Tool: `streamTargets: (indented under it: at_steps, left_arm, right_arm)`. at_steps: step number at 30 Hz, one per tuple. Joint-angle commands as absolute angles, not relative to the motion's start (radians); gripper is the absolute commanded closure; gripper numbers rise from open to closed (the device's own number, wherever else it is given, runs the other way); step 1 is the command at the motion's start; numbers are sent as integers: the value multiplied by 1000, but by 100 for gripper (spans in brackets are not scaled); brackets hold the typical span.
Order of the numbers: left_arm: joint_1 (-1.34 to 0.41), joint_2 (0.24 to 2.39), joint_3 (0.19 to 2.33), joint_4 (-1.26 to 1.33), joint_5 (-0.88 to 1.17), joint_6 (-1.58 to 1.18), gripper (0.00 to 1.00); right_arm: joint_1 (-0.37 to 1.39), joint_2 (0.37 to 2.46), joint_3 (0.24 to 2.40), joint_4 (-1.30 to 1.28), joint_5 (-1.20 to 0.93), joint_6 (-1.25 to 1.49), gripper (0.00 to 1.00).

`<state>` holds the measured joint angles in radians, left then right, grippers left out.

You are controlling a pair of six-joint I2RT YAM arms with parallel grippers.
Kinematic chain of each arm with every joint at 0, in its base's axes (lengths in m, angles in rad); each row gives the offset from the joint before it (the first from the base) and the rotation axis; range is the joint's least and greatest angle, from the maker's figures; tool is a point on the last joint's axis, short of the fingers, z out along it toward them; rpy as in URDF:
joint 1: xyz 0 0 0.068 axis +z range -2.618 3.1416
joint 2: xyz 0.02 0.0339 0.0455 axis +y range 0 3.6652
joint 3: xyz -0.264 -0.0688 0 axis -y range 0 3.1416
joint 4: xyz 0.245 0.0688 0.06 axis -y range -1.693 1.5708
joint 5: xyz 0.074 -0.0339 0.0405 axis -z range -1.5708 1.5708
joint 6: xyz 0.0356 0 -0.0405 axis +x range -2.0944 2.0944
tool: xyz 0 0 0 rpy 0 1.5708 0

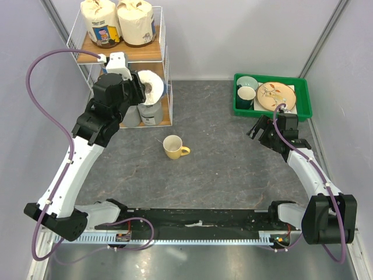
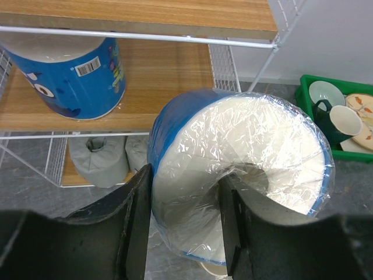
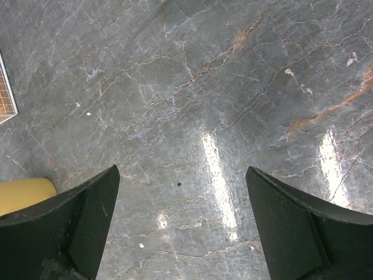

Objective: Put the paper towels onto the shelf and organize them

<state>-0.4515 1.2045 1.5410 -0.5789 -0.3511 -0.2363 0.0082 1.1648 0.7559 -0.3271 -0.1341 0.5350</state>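
My left gripper [image 1: 144, 91] is shut on a white-and-blue paper towel roll [image 2: 245, 146], one finger on its outer side and the other in its core hole. The roll hangs tilted in front of the shelf [image 1: 156, 55], level with the middle tier. A second white-and-blue roll [image 2: 70, 70] stands on the middle board [image 2: 169, 76]. Two cream printed rolls [image 1: 99, 20] [image 1: 136, 20] stand on the top tier. Two grey rolls [image 1: 131, 115] [image 1: 152, 114] sit on the bottom tier, also low in the left wrist view [image 2: 99, 160]. My right gripper [image 1: 256, 129] [image 3: 182, 175] hangs open over bare table.
A yellow mug [image 1: 173, 146] stands mid-table, and its edge [image 3: 23, 195] shows in the right wrist view. A green tray [image 1: 272, 108] with dishes sits at the back right, close behind my right gripper.
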Motion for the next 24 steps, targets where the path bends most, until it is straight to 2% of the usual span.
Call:
streamTargets:
  at_steps: [1,24]
  left_arm:
    - [-408,1227,1575,-512,-367,-187,55]
    - [-239,1379,1646,-393,-183,-258,57]
  right_arm:
    - [5,1151,801,-327,-129,531,2]
    - [6,1114,796,-357,-97,520,2]
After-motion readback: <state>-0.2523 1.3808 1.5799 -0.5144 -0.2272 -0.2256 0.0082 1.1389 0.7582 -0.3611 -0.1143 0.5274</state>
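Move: The left hand already holds the blue-wrapped paper towel roll in front of the rack. The free place on the middle shelf lies about 17 cm ahead, 2 cm to the right and 8 cm below it. The blue roll already standing there is some 16 cm ahead, 11 cm left and 8 cm down; the top board's middle is about 17 cm ahead, 4 cm left, 7 cm up. From the right hand that free place is roughly 20 cm ahead, 43 cm left, 20 cm up. Forward by nearly 7 cm and left by 3 or 4, the left arm carries the roll towards the free place beside the standing blue roll. It sinks about 4 cm on the way, then begins to lift slightly, the hand tipping nose-down and swinging counter-clockwise by some 5 degrees each. The fingers keep their pinch on the roll's wall, one still inside its core. ##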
